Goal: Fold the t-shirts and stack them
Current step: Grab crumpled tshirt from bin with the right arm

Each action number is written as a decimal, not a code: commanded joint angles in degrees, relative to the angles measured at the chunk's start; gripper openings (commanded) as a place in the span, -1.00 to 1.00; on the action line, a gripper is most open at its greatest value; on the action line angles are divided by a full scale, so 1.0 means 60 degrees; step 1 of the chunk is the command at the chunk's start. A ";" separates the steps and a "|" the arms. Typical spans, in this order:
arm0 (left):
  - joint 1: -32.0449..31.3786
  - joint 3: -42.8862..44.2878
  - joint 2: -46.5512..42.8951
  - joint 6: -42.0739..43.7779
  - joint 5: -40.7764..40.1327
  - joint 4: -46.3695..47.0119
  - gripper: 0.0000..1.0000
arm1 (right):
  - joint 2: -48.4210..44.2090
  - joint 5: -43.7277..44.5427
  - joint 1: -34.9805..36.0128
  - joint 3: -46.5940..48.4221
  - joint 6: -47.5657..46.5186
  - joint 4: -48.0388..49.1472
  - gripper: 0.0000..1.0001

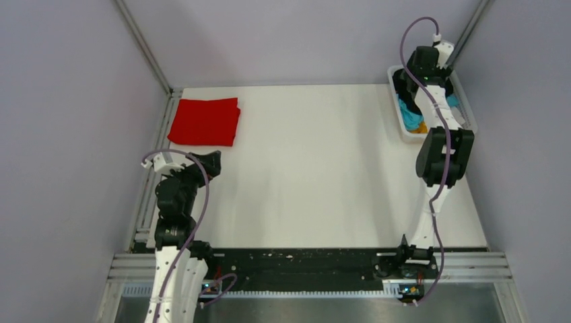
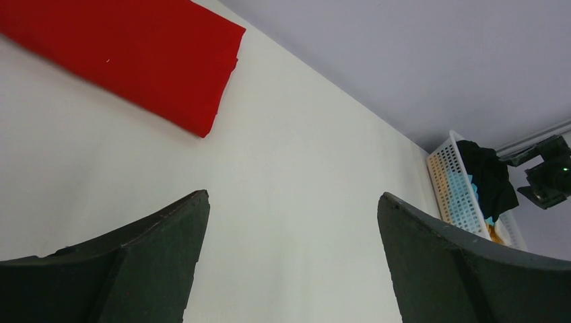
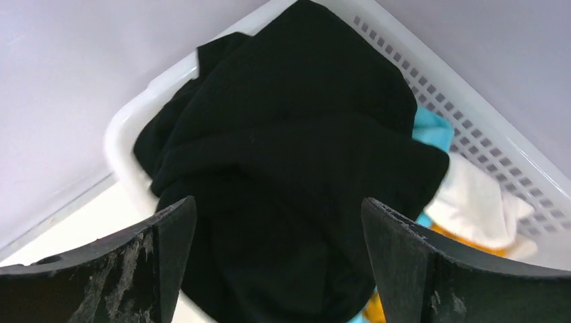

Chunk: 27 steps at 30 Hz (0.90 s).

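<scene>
A bright red t-shirt [image 1: 204, 122] [image 2: 135, 60] lies folded flat at the table's far left. My left gripper [image 1: 214, 163] [image 2: 293, 195] hovers just in front of it, open, with only bare table between its fingers. In the white mesh basket [image 1: 404, 132] [image 3: 471, 128] at the far right, a crumpled black t-shirt [image 3: 289, 168] [image 2: 488, 178] lies on top of a light blue one [image 1: 409, 108] [image 3: 431, 128] and an orange one [image 1: 421, 126] [image 3: 374, 309]. My right gripper [image 1: 409, 79] [image 3: 277, 200] is low over the black t-shirt, jaws wide apart on either side of the cloth, not closed on it.
A white cloth [image 3: 471, 195] also lies in the basket, beside the blue shirt. Grey walls and metal rails [image 1: 156, 128] border the table on the left, back and right. The arm bases sit on a black strip [image 1: 296, 262] at the near edge.
</scene>
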 commanded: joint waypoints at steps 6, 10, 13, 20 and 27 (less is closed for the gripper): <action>0.0008 -0.0070 0.0293 -0.0113 -0.0103 0.0743 0.98 | 0.2425 0.0304 -0.0203 0.2881 0.0132 -0.0155 0.41; 0.0008 0.0013 0.0424 -0.0058 -0.0084 0.0674 0.98 | 0.2334 0.0305 -0.0203 0.2843 0.0941 0.0083 -1.00; 0.0008 0.0109 0.0443 -0.0023 -0.0070 0.0525 0.98 | 0.1739 -0.0456 -0.0205 0.2852 0.0778 0.0412 -1.00; 0.0008 0.0011 0.0305 0.0002 0.0497 0.0725 0.98 | -0.0500 -0.1074 -0.0196 0.3192 -0.0399 0.0637 -1.00; -0.0002 0.0011 0.0159 -0.0023 0.0661 0.0720 0.98 | -0.2789 -0.3888 -0.0129 0.2682 -0.0198 0.0950 -1.00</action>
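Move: The black t-shirt lies crumpled at the far end of the bin, its middle about 4 cm ahead of my right hand and 8 cm below it. From that hand the blue shirt is some 3 cm back, 2 cm left and 12 cm down, the orange one about 9 cm back, straight in line and 13 cm down, and the white one about 6 cm back, 9 cm right. From my left hand the black shirt is roughly 30 cm ahead, 65 cm right and 9 cm lower. I dip my open right hand down and forward, about 6 cm lower and slightly right, into the black t-shirt and shut the fingers on a bunch of it. After a brief pause low in the bin, I pull upward faster and faster, some 20 cm, keeping the pinch while drawing back and to the left and tipping the fingers up by about 20 degrees. ##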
